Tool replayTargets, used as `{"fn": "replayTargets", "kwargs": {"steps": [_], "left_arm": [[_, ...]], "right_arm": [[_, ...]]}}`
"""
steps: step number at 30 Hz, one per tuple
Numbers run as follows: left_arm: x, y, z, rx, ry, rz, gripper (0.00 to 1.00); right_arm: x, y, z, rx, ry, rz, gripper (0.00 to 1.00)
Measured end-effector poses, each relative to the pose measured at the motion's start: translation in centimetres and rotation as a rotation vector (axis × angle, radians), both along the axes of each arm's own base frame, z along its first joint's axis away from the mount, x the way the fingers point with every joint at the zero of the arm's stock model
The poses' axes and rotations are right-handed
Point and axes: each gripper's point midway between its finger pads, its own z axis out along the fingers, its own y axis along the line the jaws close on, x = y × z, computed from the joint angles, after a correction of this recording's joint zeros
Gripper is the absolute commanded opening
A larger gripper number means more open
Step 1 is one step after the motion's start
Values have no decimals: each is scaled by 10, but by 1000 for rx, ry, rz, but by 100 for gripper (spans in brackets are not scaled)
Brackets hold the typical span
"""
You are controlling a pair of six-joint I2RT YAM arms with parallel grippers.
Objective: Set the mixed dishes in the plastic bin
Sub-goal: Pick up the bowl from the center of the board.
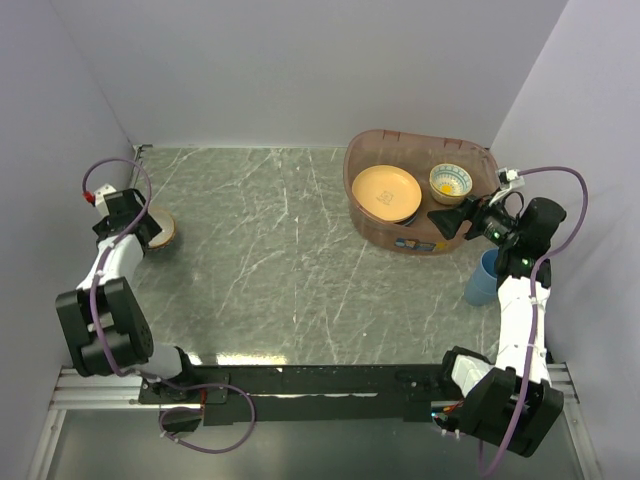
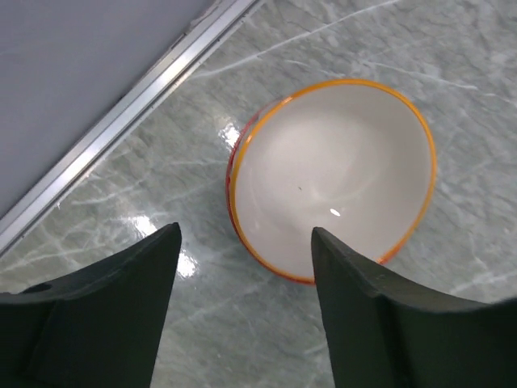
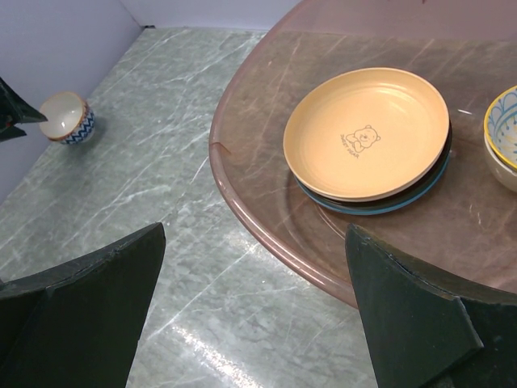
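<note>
A bowl point(image 2: 335, 174) with a white inside, an orange rim and a patterned outside stands on the table at the far left point(image 1: 162, 228). My left gripper point(image 2: 245, 229) hangs open right over its near rim: one finger is above the inside, the other outside. The pinkish plastic bin point(image 1: 372, 228) at the back right holds a yellow-orange plate point(image 3: 367, 133) lying on a darker plate point(image 3: 388, 202), and a small cream bowl point(image 1: 451, 183). My right gripper point(image 3: 254, 228) is open and empty above the bin's front rim point(image 3: 266, 218). A light blue cup point(image 1: 483, 278) stands beside the right arm.
Grey walls close the table on the left, back and right. A metal strip point(image 2: 121, 121) runs along the wall foot just left of the left bowl. The bin sits against the back right corner.
</note>
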Motion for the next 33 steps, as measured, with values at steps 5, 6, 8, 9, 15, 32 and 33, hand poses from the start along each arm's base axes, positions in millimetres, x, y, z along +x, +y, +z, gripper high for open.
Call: {"fn": "replayTargets", "kwargs": {"steps": [5, 6, 8, 9, 15, 32, 33], "left_arm": [[7, 9, -12, 21, 51, -6, 53], [8, 11, -14, 24, 61, -8, 51], [11, 13, -17, 28, 76, -13, 46], [12, 14, -19, 31, 85, -18, 45], [19, 17, -24, 34, 101, -26, 32], [20, 21, -15, 56, 103, -29, 1], [19, 20, -12, 55, 101, -30, 1]], "right_arm": [[1, -1, -3, 5, 11, 0, 100], [1, -1, -3, 6, 13, 0, 100], [2, -1, -4, 4, 13, -1, 100], [2, -1, -4, 3, 13, -1, 100], [2, -2, -5, 1, 18, -4, 100], [4, -7, -10, 1, 36, -24, 100], [4, -7, -10, 1, 36, -25, 100]]}}
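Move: The bowl stands close by my left hand: its middle is about 6 cm ahead, some 2 cm to the right and 5 cm below the fingertips, so its near left rim is just in front of and under my half-open fingers. The table's left rail runs about 8 cm to the left of that hand, level with it and some 8 cm lower. From my right hand the bowl lies some 70 cm left, 8 cm ahead and 21 cm below. I sink my left hand about 2.5 cm while easing some 2 cm forward and as far left, fingers tipping slightly further down, so that they straddle the bowl's near left rim. Already partly shut, they go on closing until they pinch the rim, one finger inside and one outside; only as they finish do I ease up about 1 cm. ##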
